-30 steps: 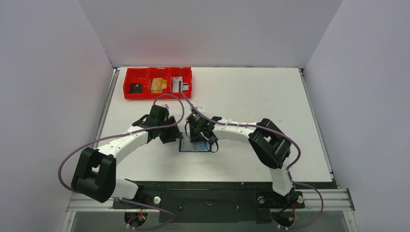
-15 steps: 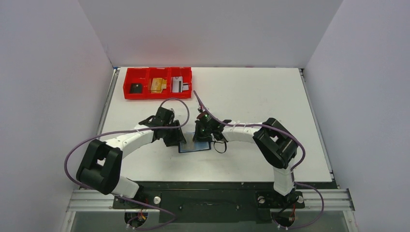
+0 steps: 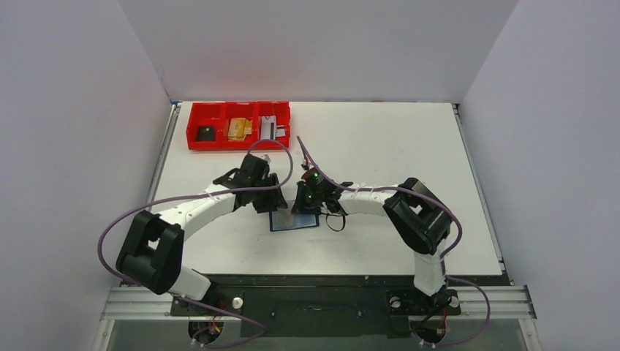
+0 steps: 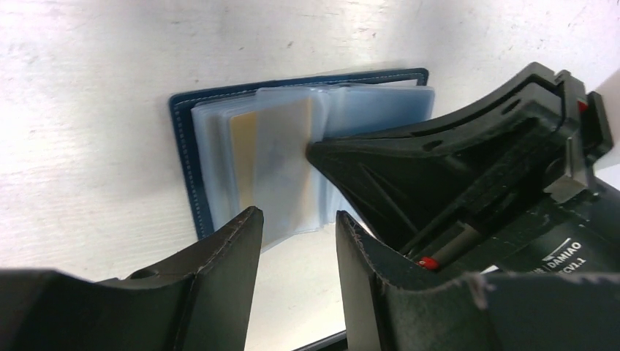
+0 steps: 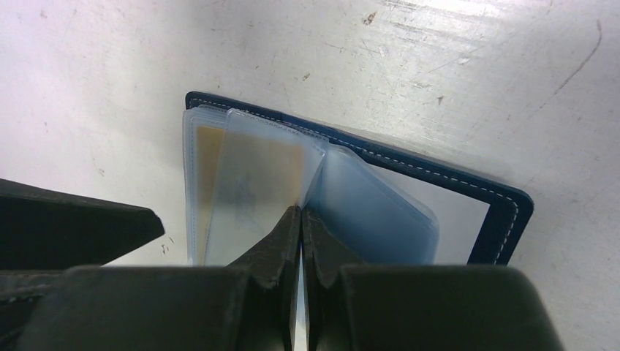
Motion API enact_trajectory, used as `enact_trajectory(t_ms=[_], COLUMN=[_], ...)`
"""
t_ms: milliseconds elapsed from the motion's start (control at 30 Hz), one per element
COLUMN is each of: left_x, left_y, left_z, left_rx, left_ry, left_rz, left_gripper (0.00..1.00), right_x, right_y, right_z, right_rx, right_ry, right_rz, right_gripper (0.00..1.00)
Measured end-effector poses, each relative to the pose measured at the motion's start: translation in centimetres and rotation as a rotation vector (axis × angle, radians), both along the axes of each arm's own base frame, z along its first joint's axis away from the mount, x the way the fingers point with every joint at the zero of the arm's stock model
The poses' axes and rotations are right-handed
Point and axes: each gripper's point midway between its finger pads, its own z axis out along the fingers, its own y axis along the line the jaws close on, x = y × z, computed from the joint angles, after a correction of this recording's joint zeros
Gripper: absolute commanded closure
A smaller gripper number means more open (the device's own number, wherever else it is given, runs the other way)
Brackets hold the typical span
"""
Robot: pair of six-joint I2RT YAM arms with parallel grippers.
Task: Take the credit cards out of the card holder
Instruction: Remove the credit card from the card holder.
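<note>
The card holder [image 3: 294,220] lies open on the table, navy cover [image 5: 504,212] down, its clear sleeves fanned up. A tan-gold credit card [image 5: 208,157] shows inside a left sleeve, also in the left wrist view [image 4: 243,142]. A raised sleeve [image 5: 259,172] holds no card of its own. My right gripper [image 5: 301,210] is shut on the edge of that raised sleeve, between the two halves [image 3: 304,208]. My left gripper [image 4: 296,219] stands open just off the near edge of the sleeves [image 3: 273,204], touching nothing.
A red three-compartment tray [image 3: 191,126] sits at the back left with a small black, a gold and a silver item inside. The right arm's black body [image 4: 468,168] fills the space right beside my left fingers. Purple cables loop over both arms.
The right gripper closed on a sleeve of the card holder and turned slightly. The left gripper shifted slightly at the holder's edge, still open.
</note>
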Motion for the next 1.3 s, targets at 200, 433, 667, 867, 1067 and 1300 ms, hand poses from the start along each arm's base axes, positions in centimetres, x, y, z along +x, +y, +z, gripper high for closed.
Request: enact_trajectory(t_ms=[200,433,667,867,1067,1300], left_x=[0.4,0.6,0.8,0.9,0.7,0.6], left_y=[-1.0,-0.5,-0.7,-1.8,-3.0,-2.9], left_z=[-1.3,-3.0,-3.1,-3.3,-3.4,-3.9], left_rx=[0.018,0.061,0.060,0.017,-0.026,-0.008], left_ry=[0.021,0.047,0.039,0.039,0.057,0.068], left_rz=[-0.022,-0.008,-0.010,-0.030,-0.041,-0.028], left_gripper=[0.61,0.61,0.61,0.62,0.77,1.00], right_x=[0.0,0.1,0.1,0.1,0.1,0.1], right_y=[-0.1,-0.1,-0.1,-0.2,-0.2,-0.3], right_z=[0.0,0.0,0.0,0.0,0.0,0.0], right_rx=[0.042,0.081,0.115,0.120,0.121,0.125], right_ry=[0.017,0.029,0.040,0.044,0.047,0.049], right_rz=[-0.006,-0.006,-0.009,-0.009,-0.008,-0.007], right_gripper=[1.00,1.00,1.00,1.00,1.00,1.00])
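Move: The loose clear page the left fingers will shut on stands roughly 3 cm to the left hand's right, 1 cm ahead and 4 cm down. The gold card under it lies about 1 cm back, straight below by 5 cm; the open card holder's middle is some 4 cm right, 1 cm back. The right fingertips are about 5 cm right, 2 cm ahead and 4 cm down. From the right hand, that page spot is 2 cm left, 1 cm back, level. The left fingers come down onto the loose clear page over the gold card, sinking about 4 cm in all, mostly early on. Low over the holder they then travel some 2 to 3 cm right towards the right fingertips, and close from part-open to nearly shut, pinching the clear plastic beside them. The right hand stays in place, keeps its shut grip on the plastic and tilts flatter by under 10 degrees. ##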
